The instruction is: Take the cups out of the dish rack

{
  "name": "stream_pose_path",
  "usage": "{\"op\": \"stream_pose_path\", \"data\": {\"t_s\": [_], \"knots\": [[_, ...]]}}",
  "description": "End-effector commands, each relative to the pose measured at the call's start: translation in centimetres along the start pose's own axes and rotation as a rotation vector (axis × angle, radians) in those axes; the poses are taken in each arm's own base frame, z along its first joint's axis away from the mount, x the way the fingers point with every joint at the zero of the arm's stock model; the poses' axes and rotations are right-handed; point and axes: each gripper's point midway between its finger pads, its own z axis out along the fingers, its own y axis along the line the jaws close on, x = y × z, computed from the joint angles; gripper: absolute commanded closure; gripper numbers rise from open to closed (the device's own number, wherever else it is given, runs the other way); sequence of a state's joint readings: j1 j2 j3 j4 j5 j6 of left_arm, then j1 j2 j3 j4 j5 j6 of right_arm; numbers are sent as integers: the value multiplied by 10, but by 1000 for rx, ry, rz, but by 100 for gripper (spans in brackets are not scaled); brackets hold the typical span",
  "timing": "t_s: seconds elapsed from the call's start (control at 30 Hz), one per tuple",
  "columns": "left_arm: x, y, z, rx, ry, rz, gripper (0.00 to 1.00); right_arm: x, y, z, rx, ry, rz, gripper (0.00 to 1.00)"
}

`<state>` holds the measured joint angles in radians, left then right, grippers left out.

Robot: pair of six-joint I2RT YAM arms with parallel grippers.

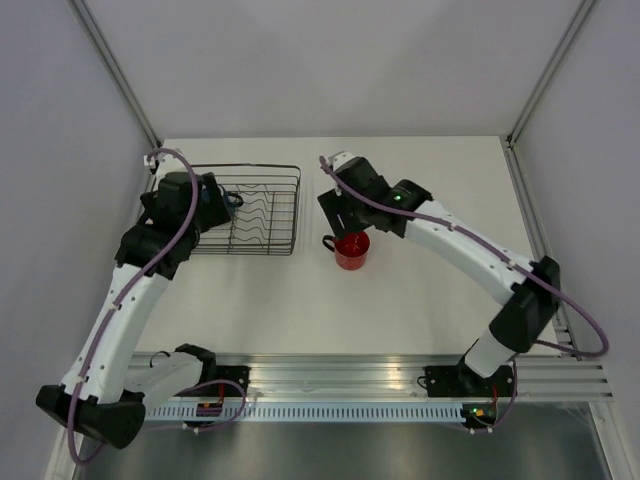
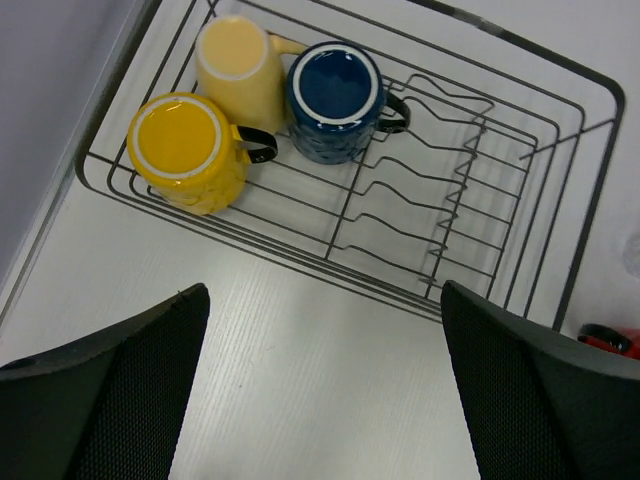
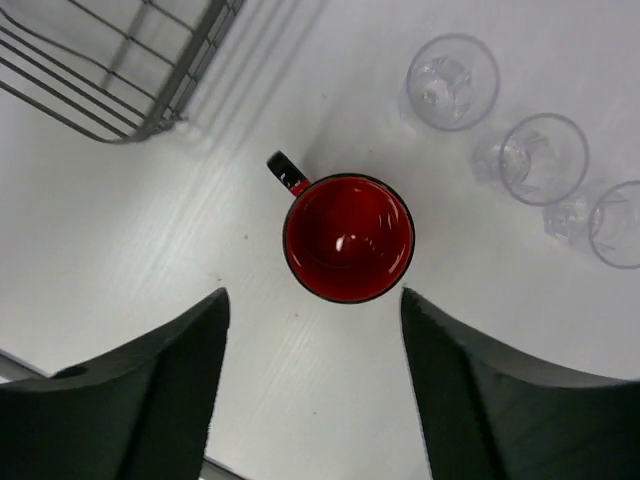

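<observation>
The dish rack (image 1: 270,168) (image 2: 300,262) (image 3: 190,75) is a black wire basket at the back left. In its left end stand three mugs bottom up: bright yellow (image 2: 185,150), pale yellow (image 2: 240,65) and blue (image 2: 335,95). My left gripper (image 2: 324,290) (image 1: 222,200) hovers open over the table beside them, holding nothing. The red mug (image 1: 352,250) (image 3: 348,238) stands upright on the table right of the rack. My right gripper (image 3: 313,295) (image 1: 345,228) is open just above it, fingers apart from it. Three clear tumblers (image 3: 452,80) (image 3: 543,158) (image 3: 618,222) stand in a row on the table.
The table's left edge (image 2: 40,250) and side wall run close to the rack. A metal rail (image 1: 380,375) carrying both arm bases crosses the near edge. The right arm's forearm (image 1: 470,250) spans the table's right half.
</observation>
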<state>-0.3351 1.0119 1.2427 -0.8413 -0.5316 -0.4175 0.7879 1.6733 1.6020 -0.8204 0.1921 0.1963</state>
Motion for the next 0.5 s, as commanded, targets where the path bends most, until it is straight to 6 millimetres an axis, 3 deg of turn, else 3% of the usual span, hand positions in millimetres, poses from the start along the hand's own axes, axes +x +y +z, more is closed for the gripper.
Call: {"op": "stream_pose_path", "data": {"t_s": [0.0,0.03,0.07,0.1,0.13,0.17,0.27,0.47], "knots": [[-9,-5,18,49,63,-141,0,-26,-10,-56,-24,-194,32,20],[-9,-3,24,39,77,-165,0,-19,-11,-58,-30,-203,32,10],[-4,-1,36,8,108,-181,0,-28,-9,-78,-65,-280,45,5],[-5,3,41,-17,111,-229,0,-28,-9,-84,-77,-306,46,2],[-5,3,47,-31,118,-248,0,-20,-10,-83,-83,-308,47,2],[-4,3,53,-49,130,-268,0,-27,-10,-97,-101,-375,63,2],[0,-1,75,-100,168,-356,0,-20,-11,-105,-124,-429,89,2],[7,1,130,-196,245,-479,0,-4,-8,-106,-166,-464,130,2]]}}
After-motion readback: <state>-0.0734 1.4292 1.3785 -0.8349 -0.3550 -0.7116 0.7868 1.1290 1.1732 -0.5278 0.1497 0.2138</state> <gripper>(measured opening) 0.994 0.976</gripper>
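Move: Ahead of the left hand by about 13 cm, 1 cm to its left and 20 cm lower, the blue mug stands upside down in the rack. The pale yellow mug is 8 cm left of the blue mug and 1 cm farther out; the yellow mug is 10 cm left of it and 7 cm nearer. The released red mug lies some 17 cm below the right hand, 2 cm back and 1 cm left; the nearest glass is 12 cm beyond that mug, level with it sideways. Swooping forward and down about 8 cm each way, with a slight drift left, the open left hand closes in on the blue mug, its fingers tipping downward and swinging some 20 degrees counter-clockwise. Meanwhile the empty right hand opens fully and climbs 9 cm while backing off and going right, about 5 cm each, its fingers tilting up; it then sinks 2 cm. ##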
